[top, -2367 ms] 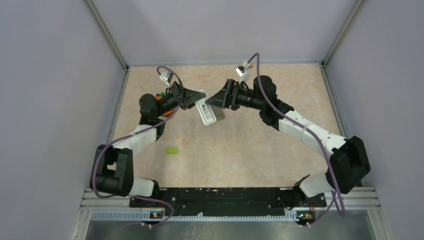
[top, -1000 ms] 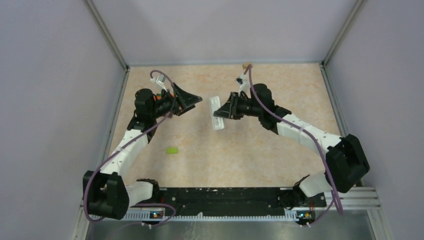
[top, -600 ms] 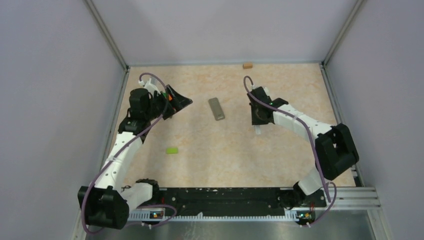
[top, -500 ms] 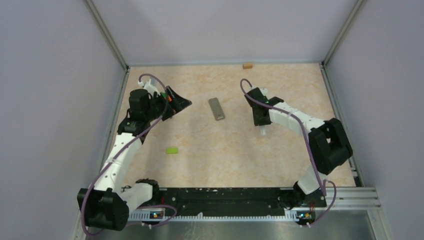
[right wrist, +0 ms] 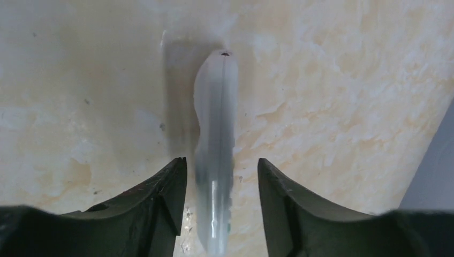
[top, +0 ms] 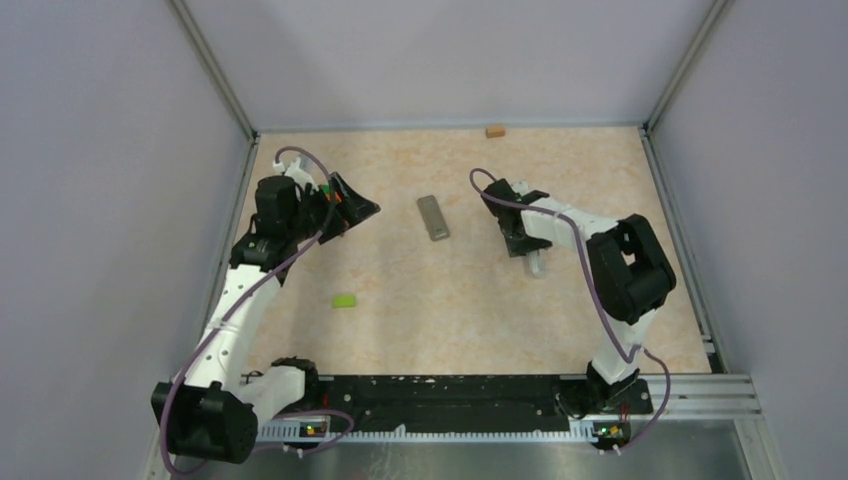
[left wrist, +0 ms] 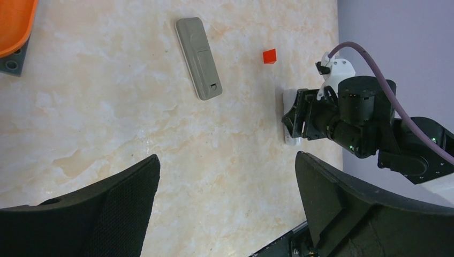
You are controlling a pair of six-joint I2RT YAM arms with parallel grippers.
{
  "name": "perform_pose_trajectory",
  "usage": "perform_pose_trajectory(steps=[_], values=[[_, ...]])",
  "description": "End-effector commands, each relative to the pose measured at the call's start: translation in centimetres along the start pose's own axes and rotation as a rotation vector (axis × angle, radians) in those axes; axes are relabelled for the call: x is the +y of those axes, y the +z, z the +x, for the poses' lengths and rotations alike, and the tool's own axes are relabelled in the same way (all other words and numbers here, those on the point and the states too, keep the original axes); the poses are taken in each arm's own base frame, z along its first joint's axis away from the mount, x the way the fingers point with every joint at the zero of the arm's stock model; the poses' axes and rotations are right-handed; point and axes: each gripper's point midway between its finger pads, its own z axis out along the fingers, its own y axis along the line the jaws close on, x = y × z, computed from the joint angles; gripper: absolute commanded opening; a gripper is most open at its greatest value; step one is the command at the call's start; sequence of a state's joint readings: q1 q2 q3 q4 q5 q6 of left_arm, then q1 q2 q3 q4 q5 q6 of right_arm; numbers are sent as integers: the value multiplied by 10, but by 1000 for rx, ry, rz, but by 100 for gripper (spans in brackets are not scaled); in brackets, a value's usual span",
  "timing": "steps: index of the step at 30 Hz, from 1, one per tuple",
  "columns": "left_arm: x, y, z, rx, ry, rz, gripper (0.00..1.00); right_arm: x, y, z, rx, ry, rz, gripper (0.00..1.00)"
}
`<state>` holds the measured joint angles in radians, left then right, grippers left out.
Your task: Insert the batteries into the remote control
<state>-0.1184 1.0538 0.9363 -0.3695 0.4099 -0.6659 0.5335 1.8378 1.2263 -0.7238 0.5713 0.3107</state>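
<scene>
The grey remote control point(top: 432, 217) lies flat on the marble table; in the left wrist view the remote control point(left wrist: 199, 58) shows a panel and a small latch. The batteries are out of view. My right gripper point(top: 522, 250) points down at the table right of the remote. Its jaws point(right wrist: 222, 160) stand open on either side of a thin white piece point(right wrist: 217, 134) seen edge-on and blurred, with a gap on both sides. That white piece point(top: 537, 266) point(left wrist: 289, 97) rests on the table. My left gripper point(top: 362, 207) hovers left of the remote, wide open point(left wrist: 227, 158) and holding nothing.
A small green piece point(top: 344, 301) lies near the left arm. A small tan block point(left wrist: 269, 55) sits by the back wall point(top: 494, 130). Purple walls close in three sides, and a black rail point(top: 440, 390) runs along the near edge.
The two grippers met over the table's middle with a white object; the remote now lies there. The right gripper moved right, came down and its jaws parted from the white piece. The left arm drew back.
</scene>
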Motion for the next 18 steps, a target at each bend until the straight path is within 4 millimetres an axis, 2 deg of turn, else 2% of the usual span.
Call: perform_pose_trajectory(steps=[1,4,8,11,15,17,18], values=[[-23,-12,-18,-36,38,48,99,11,-17,-22,-54,59,-125,57],[-24,-11,-19,-4,29,34,99,24,-40,-31,-100,95,-271,66],[-20,-12,-21,23,28,-14,99,17,-71,-46,-183,152,-348,69],[-12,-17,-28,7,43,-88,99,-11,-99,-58,-285,257,-373,70],[-13,-37,-44,-58,119,-150,99,-74,-138,-59,-461,437,-293,75],[-16,-51,-54,-119,159,-170,99,-107,-156,-50,-528,512,-226,94],[-16,-59,-58,-151,174,-180,99,-123,-167,-46,-566,546,-194,96]])
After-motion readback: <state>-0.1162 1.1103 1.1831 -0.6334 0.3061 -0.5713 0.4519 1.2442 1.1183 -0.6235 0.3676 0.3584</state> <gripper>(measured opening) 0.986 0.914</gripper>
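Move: The white remote is at the right hand's half-open fingers, its middle about 1 cm below the point between them and level otherwise. From that hand, the red block is some 12 cm ahead and 4 cm to the left; the grey-backed remote is about 8 cm ahead and 22 cm to the left. From the left hand, the white remote is roughly 34 cm to the right, 2 cm ahead and 21 cm lower. Right fingers open wide around the white remote, then rise about 15 cm, tipping upward; left hand rises 3 cm. ##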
